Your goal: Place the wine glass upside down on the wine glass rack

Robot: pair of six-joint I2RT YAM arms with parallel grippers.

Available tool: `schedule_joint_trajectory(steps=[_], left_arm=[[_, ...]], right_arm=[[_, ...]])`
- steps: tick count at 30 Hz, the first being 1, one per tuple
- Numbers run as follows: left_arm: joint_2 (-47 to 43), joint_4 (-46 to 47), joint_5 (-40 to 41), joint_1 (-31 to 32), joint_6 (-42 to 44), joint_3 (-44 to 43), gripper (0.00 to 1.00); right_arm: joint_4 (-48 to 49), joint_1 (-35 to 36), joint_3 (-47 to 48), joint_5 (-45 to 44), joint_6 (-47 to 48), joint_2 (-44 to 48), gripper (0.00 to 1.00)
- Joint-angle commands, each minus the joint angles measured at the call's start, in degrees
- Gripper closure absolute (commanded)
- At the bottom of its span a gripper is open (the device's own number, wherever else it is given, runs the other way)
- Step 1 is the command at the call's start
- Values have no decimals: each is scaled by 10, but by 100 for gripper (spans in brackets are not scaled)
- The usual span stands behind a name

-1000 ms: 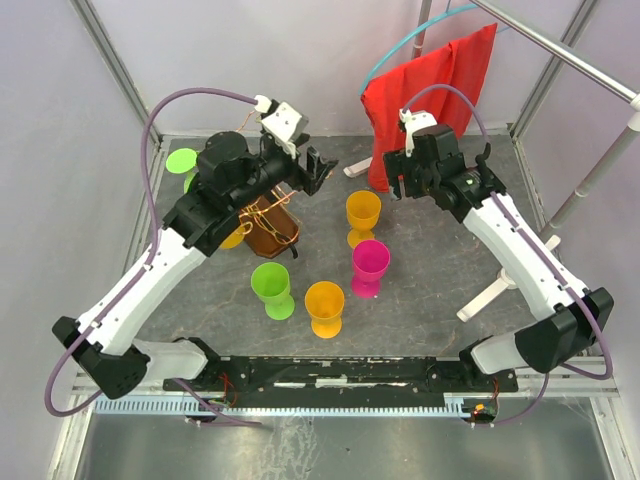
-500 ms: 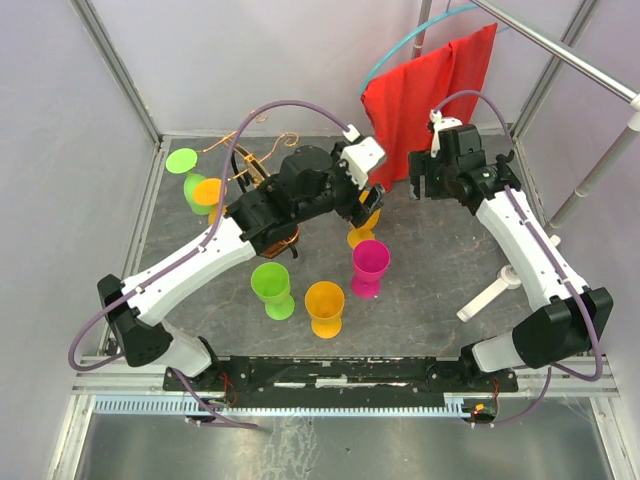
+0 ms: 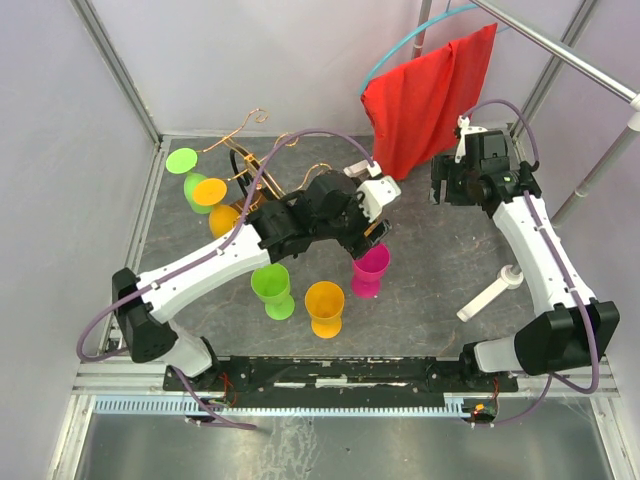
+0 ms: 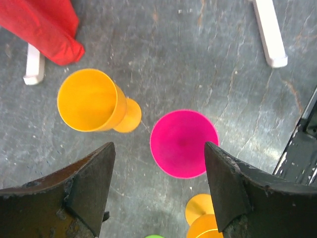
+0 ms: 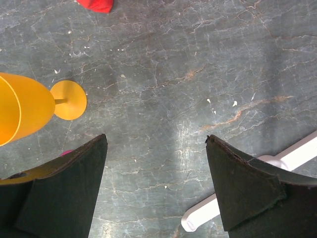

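The wine glass rack (image 3: 243, 160) stands at the far left, its gold wire arms carrying a green glass (image 3: 182, 160) and two orange ones (image 3: 208, 190) upside down; my left arm hides its base. My left gripper (image 3: 372, 232) hangs open above the upright magenta wine glass (image 3: 370, 268). In the left wrist view the gripper (image 4: 159, 146) is empty, the magenta glass (image 4: 183, 144) sits below between the fingers, and an orange glass (image 4: 89, 99) stands beside it. My right gripper (image 3: 448, 185) is open at the far right, empty over bare table (image 5: 156, 139).
An upright green glass (image 3: 272, 290) and an orange glass (image 3: 325, 308) stand near the front. A red cloth (image 3: 430, 95) hangs at the back on a white stand whose foot (image 3: 490, 295) lies on the right. Another orange glass (image 5: 25, 111) shows left of the right gripper.
My left arm has swung from the rack rightward to above the magenta glass, uncovering the rack's arms. My right arm has drawn back toward the far right.
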State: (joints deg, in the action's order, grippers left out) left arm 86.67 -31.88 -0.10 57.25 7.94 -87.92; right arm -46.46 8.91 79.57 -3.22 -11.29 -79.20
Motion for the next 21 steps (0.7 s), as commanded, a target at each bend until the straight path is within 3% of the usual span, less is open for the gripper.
schedule_joint_trajectory(steps=[1, 21], left_arm=[[18, -20, 28, 5, 6, 12, 21], [112, -28, 37, 6, -4, 3, 22]], right_arm=[[7, -3, 0, 17, -3, 22, 12], [11, -9, -12, 7, 12, 41, 12]])
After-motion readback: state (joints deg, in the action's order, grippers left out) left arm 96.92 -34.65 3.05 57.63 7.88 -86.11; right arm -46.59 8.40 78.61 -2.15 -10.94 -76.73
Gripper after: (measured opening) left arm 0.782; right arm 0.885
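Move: The magenta glass stands upright almost straight below the open left hand, its middle roughly 20 cm down and about 2 cm to the right. From the magenta glass, an orange glass stands some 12 cm farther out, a second orange glass about 9 cm nearer the base and 10 cm left, and the green glass roughly 22 cm left and 5 cm nearer. From the right hand, the magenta glass lies about 16 cm left, 12 cm back and 15 cm below. The left hand sinks almost straight down by about 10 cm towards the magenta glass, quick at first and then steadier, with hardly any sideways or forward travel and both fingers staying wide open. On the way the wrist tips the rightward-pointing fingers some 15 degrees more steeply downward, bringing them close over the glass's open rim, with no sign of a touch yet. ##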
